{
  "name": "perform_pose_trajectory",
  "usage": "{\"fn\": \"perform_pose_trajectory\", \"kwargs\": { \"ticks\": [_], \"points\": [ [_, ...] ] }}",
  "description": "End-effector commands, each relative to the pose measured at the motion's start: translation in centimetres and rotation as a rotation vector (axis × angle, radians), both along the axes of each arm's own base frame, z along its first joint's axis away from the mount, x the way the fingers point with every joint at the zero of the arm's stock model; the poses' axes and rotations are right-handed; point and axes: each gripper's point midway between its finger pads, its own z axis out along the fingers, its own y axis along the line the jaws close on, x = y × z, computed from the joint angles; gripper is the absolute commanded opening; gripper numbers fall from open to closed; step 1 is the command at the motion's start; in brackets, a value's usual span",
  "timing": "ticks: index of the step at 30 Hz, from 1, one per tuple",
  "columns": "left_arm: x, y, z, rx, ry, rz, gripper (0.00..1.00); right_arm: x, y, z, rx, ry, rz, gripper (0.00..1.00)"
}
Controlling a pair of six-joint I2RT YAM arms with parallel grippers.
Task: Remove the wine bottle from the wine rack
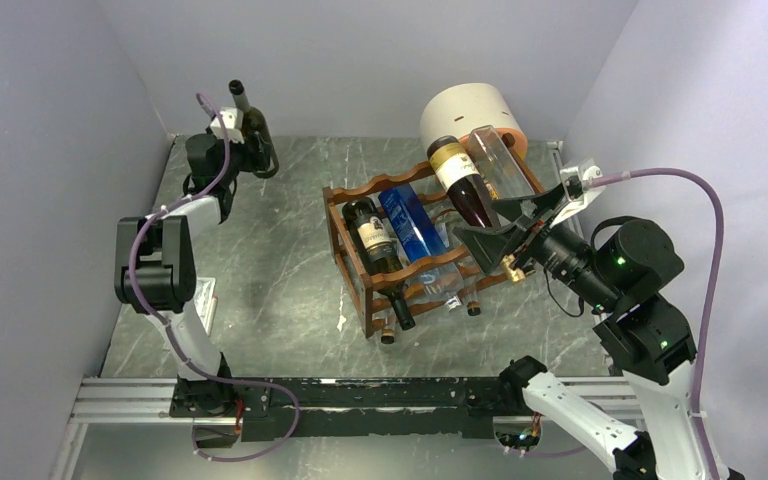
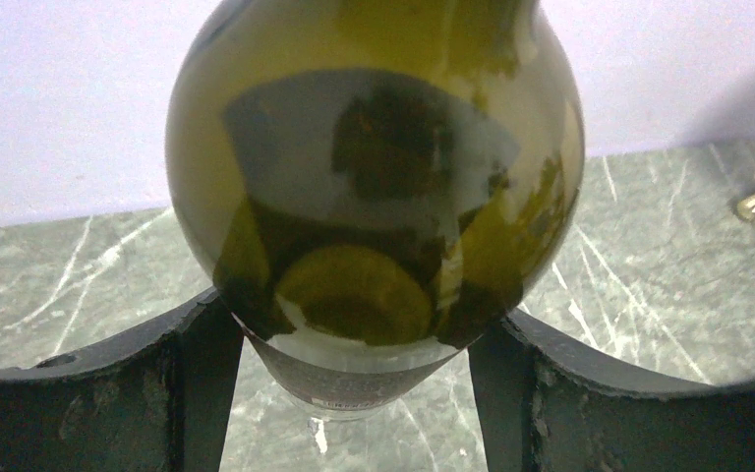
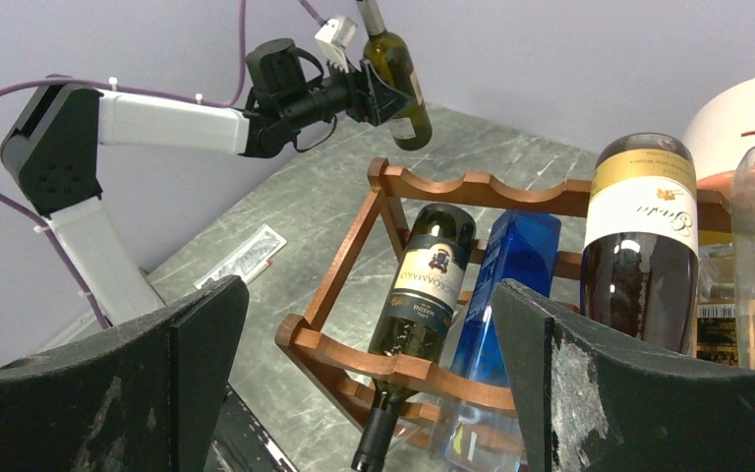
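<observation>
A green wine bottle [image 1: 256,135] is held neck up and slightly tilted over the table's back left corner, well apart from the wine rack [image 1: 360,190]. My left gripper [image 1: 250,150] is shut on its lower body. In the left wrist view the bottle [image 2: 374,197] fills the gap between both fingers [image 2: 197,393] of the left gripper [image 2: 352,334]. The right wrist view shows the same bottle [image 3: 398,74] far off. My right gripper [image 1: 500,228] stands open beside the rack's right end, holding nothing. In its own view, the right gripper [image 3: 366,295] frames the reddish-brown rack [image 3: 452,187].
The rack holds a dark green labelled bottle [image 1: 372,235], a blue bottle [image 1: 412,222], a red-wine bottle with a yellow label [image 1: 460,180] and a clear bottle [image 1: 500,160]. A white-and-orange cylinder [image 1: 472,115] stands behind it. A flat packet [image 1: 205,300] lies near the left arm.
</observation>
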Motion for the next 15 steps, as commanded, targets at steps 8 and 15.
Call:
{"fn": "perform_pose_trajectory", "kwargs": {
  "ticks": [8, 15],
  "points": [
    [1.7, -2.1, 1.9, 0.055, -0.133, -0.069, 0.07, 0.2, -0.3, -0.8, -0.011, 0.012, -0.023, 1.0],
    [2.0, -3.0, -1.0, 0.052, -0.08, -0.089, 0.07, -0.1, -0.6, -1.0, -0.009, 0.019, -0.029, 1.0]
  ]
}}
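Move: Straight below the left hand, some 17 cm down, is the bare marble spot to which the held green wine bottle is being brought. The rack's far left corner stands about 18 cm to that hand's right and 9 cm back; the black bottle lying in the rack is roughly 27 cm right and 18 cm back. From the empty right hand the spot lies about 38 cm ahead, 43 cm left and 43 cm below. Lowering the wine bottle towards the marble beside the rack, the left hand sinks about 6 cm almost straight down and doesn't stop by the end. Its fingers keep their grip around the bottle's lower body and tip down by roughly 5 degrees. Whether the bottle's base touches the table can't be seen. ##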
